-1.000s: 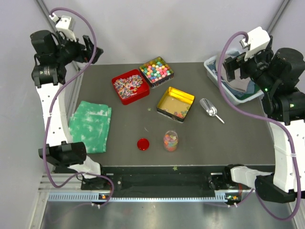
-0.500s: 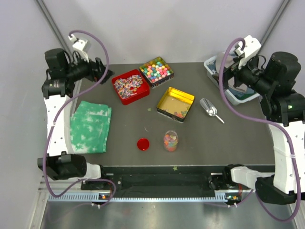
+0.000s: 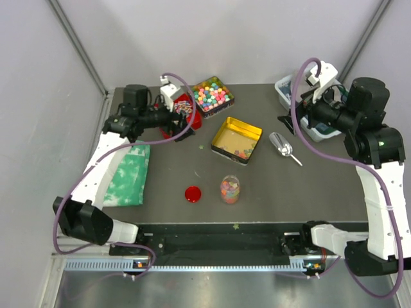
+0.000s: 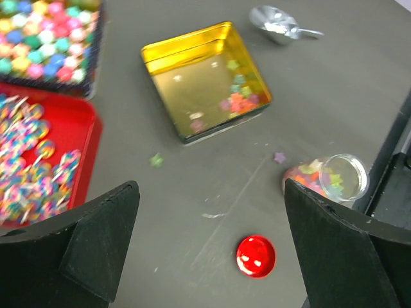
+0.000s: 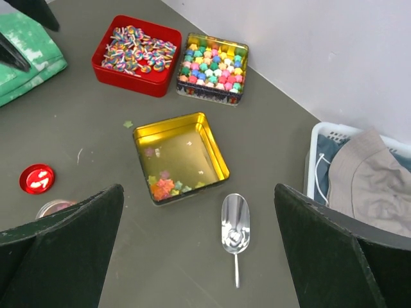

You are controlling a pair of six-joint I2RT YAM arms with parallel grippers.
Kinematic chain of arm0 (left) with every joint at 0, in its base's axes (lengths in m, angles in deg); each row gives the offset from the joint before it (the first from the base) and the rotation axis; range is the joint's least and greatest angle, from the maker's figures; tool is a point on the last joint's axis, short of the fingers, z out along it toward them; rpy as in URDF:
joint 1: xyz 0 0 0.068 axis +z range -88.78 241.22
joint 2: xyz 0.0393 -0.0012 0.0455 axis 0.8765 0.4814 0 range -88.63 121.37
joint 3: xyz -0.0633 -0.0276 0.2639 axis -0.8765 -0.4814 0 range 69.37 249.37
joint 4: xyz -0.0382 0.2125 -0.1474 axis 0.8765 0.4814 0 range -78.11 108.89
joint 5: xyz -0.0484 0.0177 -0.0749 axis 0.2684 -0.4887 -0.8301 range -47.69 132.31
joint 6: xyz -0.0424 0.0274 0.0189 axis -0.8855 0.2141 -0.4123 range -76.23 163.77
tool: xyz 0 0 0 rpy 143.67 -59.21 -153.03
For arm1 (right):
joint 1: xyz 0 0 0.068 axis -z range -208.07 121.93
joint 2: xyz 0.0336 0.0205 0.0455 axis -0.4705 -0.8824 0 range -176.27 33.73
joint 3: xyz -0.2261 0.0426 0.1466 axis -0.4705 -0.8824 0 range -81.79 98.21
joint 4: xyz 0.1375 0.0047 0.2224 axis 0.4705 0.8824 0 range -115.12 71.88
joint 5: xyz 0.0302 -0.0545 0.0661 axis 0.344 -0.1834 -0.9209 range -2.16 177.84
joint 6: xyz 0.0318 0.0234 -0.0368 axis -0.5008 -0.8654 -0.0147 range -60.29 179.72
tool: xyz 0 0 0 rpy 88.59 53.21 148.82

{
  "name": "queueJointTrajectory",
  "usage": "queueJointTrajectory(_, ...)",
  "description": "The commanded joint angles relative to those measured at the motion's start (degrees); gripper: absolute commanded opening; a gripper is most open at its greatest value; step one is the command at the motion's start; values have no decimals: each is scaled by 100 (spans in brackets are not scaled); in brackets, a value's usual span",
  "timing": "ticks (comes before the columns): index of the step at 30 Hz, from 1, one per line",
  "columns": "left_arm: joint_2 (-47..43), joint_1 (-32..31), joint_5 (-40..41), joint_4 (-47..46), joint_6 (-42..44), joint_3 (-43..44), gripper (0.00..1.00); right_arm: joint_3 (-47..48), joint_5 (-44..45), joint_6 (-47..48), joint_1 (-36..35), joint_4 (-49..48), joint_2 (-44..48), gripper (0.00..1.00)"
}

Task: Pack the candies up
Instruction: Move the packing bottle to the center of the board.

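A few star-shaped candies [image 4: 239, 101] lie in one corner of the open gold tin [image 3: 236, 140], which also shows in the right wrist view [image 5: 180, 156]. More candies fill the small clear jar [image 3: 230, 189], upright and uncapped near the front. Its red lid [image 3: 192, 194] lies flat beside it. Two loose candies [image 4: 156, 159] rest on the mat. A metal scoop [image 3: 282, 146] lies right of the gold tin. My left gripper [image 3: 174, 119] hovers open over the red tin, holding nothing [image 4: 210, 192]. My right gripper [image 3: 287, 120] hangs open above the scoop [image 5: 235, 221], also holding nothing [image 5: 198, 192].
A red tin [image 3: 185, 110] of striped wrapped sweets sits partly under my left arm. A dark tin [image 3: 210, 95] of pastel balls stands behind it. A green cloth [image 3: 125, 173] lies at the left. A white bin [image 5: 314, 160] with fabric stands at the back right.
Both arms have swung in from the sides over the table. The left gripper moved right to above the red tin, and the right one came down and left towards the scoop. Both stayed open.
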Motion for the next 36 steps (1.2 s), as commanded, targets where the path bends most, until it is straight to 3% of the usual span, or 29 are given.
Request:
queueJointTrajectory(1, 222, -567, 272, -480, 126, -18, 99, -26, 12, -7, 56, -61, 273, 99)
queueJointTrajectory(9, 600, -1787, 904, -454, 548, -334, 99, -175, 153, 46, 56, -61, 334, 99)
queueJointTrajectory(18, 1048, -2553, 1282, -577, 697, -493, 99, -315, 355, 204, 64, 0, 413, 99)
queueJointTrajectory(36, 1480, -3196, 1414, -295, 873, -493, 99, -439, 435, 319, 64, 0, 571, 99)
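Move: Back and to the right of the left hand stands the packing bottle, about 14 cm nearer the base, 16 cm right and some 23 cm below. The red lid lies about 13 cm to the bottle's left, roughly level with it; the emptied gold tin sits about 19 cm beyond the bottle and 4 cm farther right. From the right hand the bottle lies about 8 cm back, 18 cm left and 36 cm down. Swinging in towards the packing bottle, the left hand travels about 15 cm right, sinks nearly as far and draws back some 9 cm, slowing as it nears. The wrist turns about 25 degrees clockwise while its left side rises nearly 20. The fingers stay wide open and come close above the bottle, just on its far side, without yet gripping it. ##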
